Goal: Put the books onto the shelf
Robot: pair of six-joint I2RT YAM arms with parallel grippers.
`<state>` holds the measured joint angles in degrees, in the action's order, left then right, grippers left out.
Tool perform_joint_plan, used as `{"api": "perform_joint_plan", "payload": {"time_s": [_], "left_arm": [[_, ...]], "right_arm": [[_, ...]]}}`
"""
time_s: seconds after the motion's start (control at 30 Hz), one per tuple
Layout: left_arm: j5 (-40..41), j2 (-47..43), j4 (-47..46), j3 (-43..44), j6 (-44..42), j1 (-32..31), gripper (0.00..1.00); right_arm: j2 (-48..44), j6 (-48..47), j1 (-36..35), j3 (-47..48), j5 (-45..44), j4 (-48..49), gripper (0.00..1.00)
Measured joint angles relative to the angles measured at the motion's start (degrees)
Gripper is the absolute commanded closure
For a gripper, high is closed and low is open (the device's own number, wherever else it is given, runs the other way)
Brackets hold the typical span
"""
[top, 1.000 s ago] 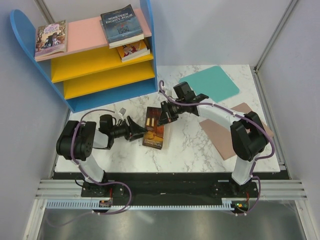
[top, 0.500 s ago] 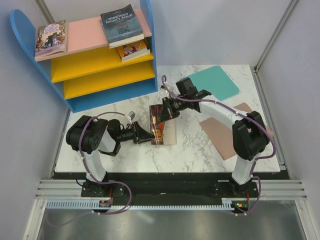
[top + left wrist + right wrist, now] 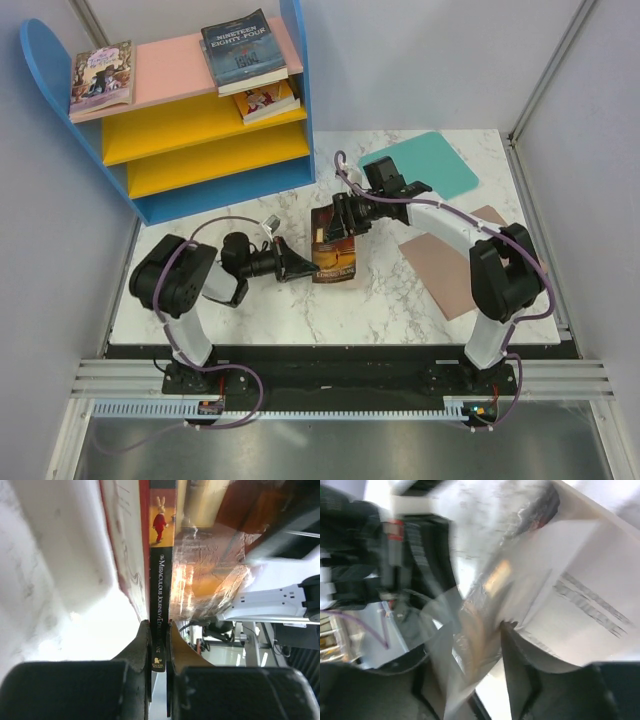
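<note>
A brown-orange book (image 3: 335,258) is held up off the table, tilted, between both arms. My left gripper (image 3: 298,268) is shut on the lower end of its black spine (image 3: 161,580), one finger on each side (image 3: 159,645). From the far side, my right gripper (image 3: 345,215) is at the book's top edge. In the blurred right wrist view its fingers stand apart, open, with the book's glossy cover and pale pages (image 3: 560,570) between them (image 3: 480,645). The shelf (image 3: 210,190) stands at the back left. It holds a navy book (image 3: 248,48), a purple-yellow book (image 3: 102,78) and a dark red book (image 3: 268,100).
A teal mat (image 3: 420,165) lies at the back right, and a pinkish-brown mat (image 3: 450,265) lies partly under the right arm. Grey walls close in the table on both sides.
My left gripper has come in from the left and shut on the book's spine. The book has shifted right and turned. My right gripper's fingers have parted from their grip on it.
</note>
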<state>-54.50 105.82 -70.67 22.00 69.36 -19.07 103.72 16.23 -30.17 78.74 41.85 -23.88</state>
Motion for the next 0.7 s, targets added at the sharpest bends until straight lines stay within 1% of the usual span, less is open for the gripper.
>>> {"api": "perform_joint_plan", "payload": {"time_s": [0.03, 0.13, 0.23, 0.27, 0.37, 0.43, 0.5, 0.57, 0.6, 0.67, 0.7], "left_arm": [[0.6, -1.8, 1.4, 0.0, -0.4, 0.0, 0.98], [1.7, -9.2, 8.9, 0.5, -4.6, 0.0, 0.98], [4.6, -19.1, 23.6, 3.3, -12.2, -0.1, 0.98], [6.2, -22.5, 29.9, 4.7, -15.4, -0.2, 0.98], [9.9, -28.2, 43.2, 8.4, -21.6, 0.1, 0.98], [11.3, -30.6, 49.5, 11.0, -24.5, 0.8, 0.98], [12.2, -31.8, 53.9, 13.2, -26.4, 1.9, 0.98], [12.9, -32.4, 58.0, 15.5, -28.1, 3.3, 0.98], [13.3, -32.5, 59.8, 16.6, -28.9, 3.8, 0.98], [14.2, -32.6, 63.3, 18.4, -30.6, 4.9, 0.98], [14.4, -32.7, 64.9, 19.0, -31.2, 5.3, 0.98]], "right_arm": [[-0.5, -0.1, 0.3, -0.9, -1.6, -0.1, 0.34], [-1.7, 0.2, 1.1, -4.1, -6.6, 0.1, 0.28], [-2.6, 1.1, 1.2, -7.7, -11.0, 0.5, 0.25], [-3.0, 1.6, 1.2, -8.9, -12.0, 1.1, 0.24], [-5.7, 2.9, 1.2, -13.7, -15.9, 3.3, 0.22], [-8.1, 4.0, 1.2, -17.8, -18.0, 5.0, 0.19], [-10.6, 5.4, 1.2, -22.1, -19.8, 7.2, 0.16], [-13.2, 6.7, 1.2, -26.0, -21.3, 9.0, 0.14], [-14.4, 7.3, 1.2, -27.8, -21.9, 9.6, 0.11], [-16.9, 8.1, 1.1, -30.9, -23.4, 11.4, 0.1], [-17.8, 8.5, 1.1, -32.0, -24.1, 11.8, 0.06]]}}
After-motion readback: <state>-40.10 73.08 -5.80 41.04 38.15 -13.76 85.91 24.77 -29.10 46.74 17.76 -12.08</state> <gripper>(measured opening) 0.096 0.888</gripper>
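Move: My left fingers already pinch the lower end of the Edward Tulane book's spine, with the book's middle about 7 cm ahead and 5 cm to the right. The shelf's middle is some 28 cm ahead and 22 cm left, roughly 8 cm up; the Nineteen Eighty-Four stack on its top is about 28 cm ahead, 12 cm left, 25 cm up. My right hand has the book's middle about 3 cm back; the teal board lies some 16 cm ahead and 23 cm right. I take the book over with my left hand alone, keeping the pinch and raising it about 9 cm, first nearly straight up, then also some 5 cm each forward and left towards the shelf, as the wrist tilts so the book's far end comes up. My right fingers, already part open, spread wider as that hand draws clear of the book to the right and down, then back as well, turning clockwise. ##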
